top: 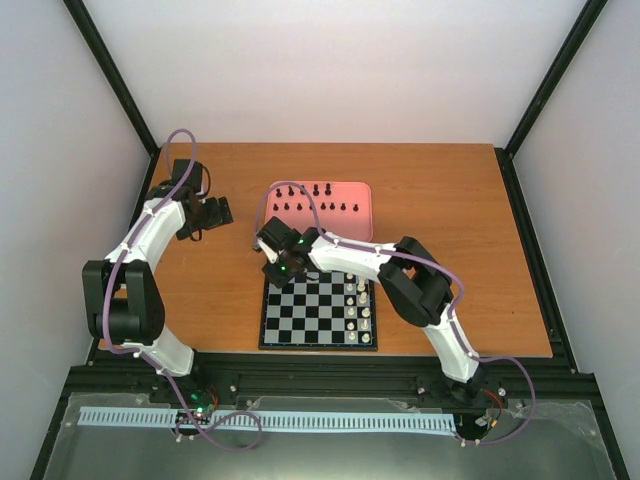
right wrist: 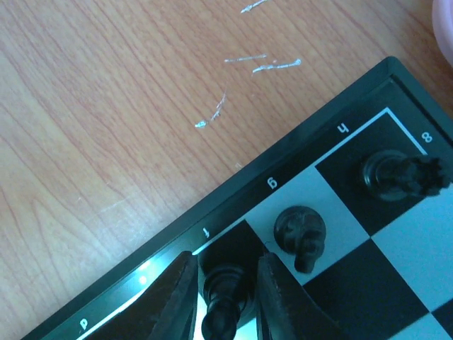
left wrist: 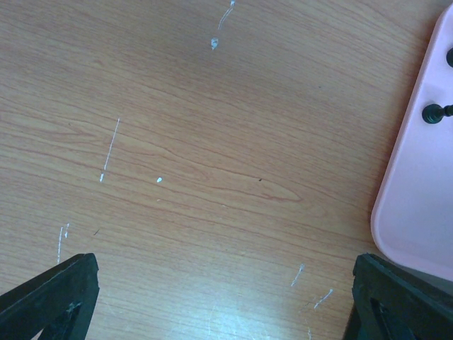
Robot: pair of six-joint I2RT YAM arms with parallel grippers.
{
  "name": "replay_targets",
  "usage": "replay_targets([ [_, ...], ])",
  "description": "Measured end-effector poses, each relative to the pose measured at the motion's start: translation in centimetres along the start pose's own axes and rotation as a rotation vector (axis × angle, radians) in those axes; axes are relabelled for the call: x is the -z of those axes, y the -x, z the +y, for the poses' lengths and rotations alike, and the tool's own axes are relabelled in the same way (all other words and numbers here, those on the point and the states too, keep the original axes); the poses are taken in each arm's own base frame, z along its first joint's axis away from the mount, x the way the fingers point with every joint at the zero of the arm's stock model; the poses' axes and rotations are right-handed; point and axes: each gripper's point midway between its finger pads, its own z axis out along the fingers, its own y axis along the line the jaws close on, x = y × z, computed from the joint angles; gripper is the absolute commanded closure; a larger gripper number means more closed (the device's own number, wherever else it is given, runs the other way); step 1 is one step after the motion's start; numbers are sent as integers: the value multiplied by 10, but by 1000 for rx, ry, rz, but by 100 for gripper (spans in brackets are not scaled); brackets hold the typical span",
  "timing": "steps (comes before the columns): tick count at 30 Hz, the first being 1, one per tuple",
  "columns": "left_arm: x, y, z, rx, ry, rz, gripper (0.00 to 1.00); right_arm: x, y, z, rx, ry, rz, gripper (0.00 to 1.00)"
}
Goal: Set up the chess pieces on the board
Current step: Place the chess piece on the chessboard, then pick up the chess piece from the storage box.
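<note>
The board (top: 266,335) lies at the table's near middle, and my right gripper (top: 275,262) hovers over its far left corner. In the right wrist view the gripper (right wrist: 225,283) stands slightly open around a black bishop (right wrist: 226,301) that is upright on a dark edge square. Small gaps show on both sides of the bishop. A black knight (right wrist: 301,232) and a black rook (right wrist: 396,176) stand on the neighbouring edge squares of the board (right wrist: 304,152). More black chess pieces (top: 316,190) sit on the pink tray (top: 358,222). My left gripper (top: 222,210) is open over bare wood, left of the tray.
White pieces (top: 358,305) fill the board's two right-hand columns. In the left wrist view the open gripper (left wrist: 226,304) frames scratched wood, with the tray's edge (left wrist: 417,198) and a black piece (left wrist: 437,112) at the right. Black frame posts rise at the table's back corners.
</note>
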Motion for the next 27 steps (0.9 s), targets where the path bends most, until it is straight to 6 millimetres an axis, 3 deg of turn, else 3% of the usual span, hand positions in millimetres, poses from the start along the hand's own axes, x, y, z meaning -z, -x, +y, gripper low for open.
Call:
replay_targets([
  [12,0,0,0,0,1,0,0,35,11,8,23,22,-38,66],
  [18,0,0,1,0,7,-2,0,63,17,7,22,-3,-55,51],
  [23,0,0,1,0,7,-2,0,106,50,5,16,-36,-136,34],
  [27,0,0,1,0,7,-2,0,141,81,-18,-41,-66,-226,22],
])
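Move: The right hand's barely parted fingers straddle the just-placed bishop, its middle about at the hand point. The knight stands roughly 3 cm ahead of this hand and the rook 6 cm ahead, both level with it sideways. The next black piece, rightmost in the tray's far row, lies some 24 cm ahead and 13 cm to its right; from the left hand it is about 14 cm ahead, 27 cm right and 10 cm below. The right hand rises about 16 cm off the bishop, fingers opening wide, and eases forward late in the climb. ##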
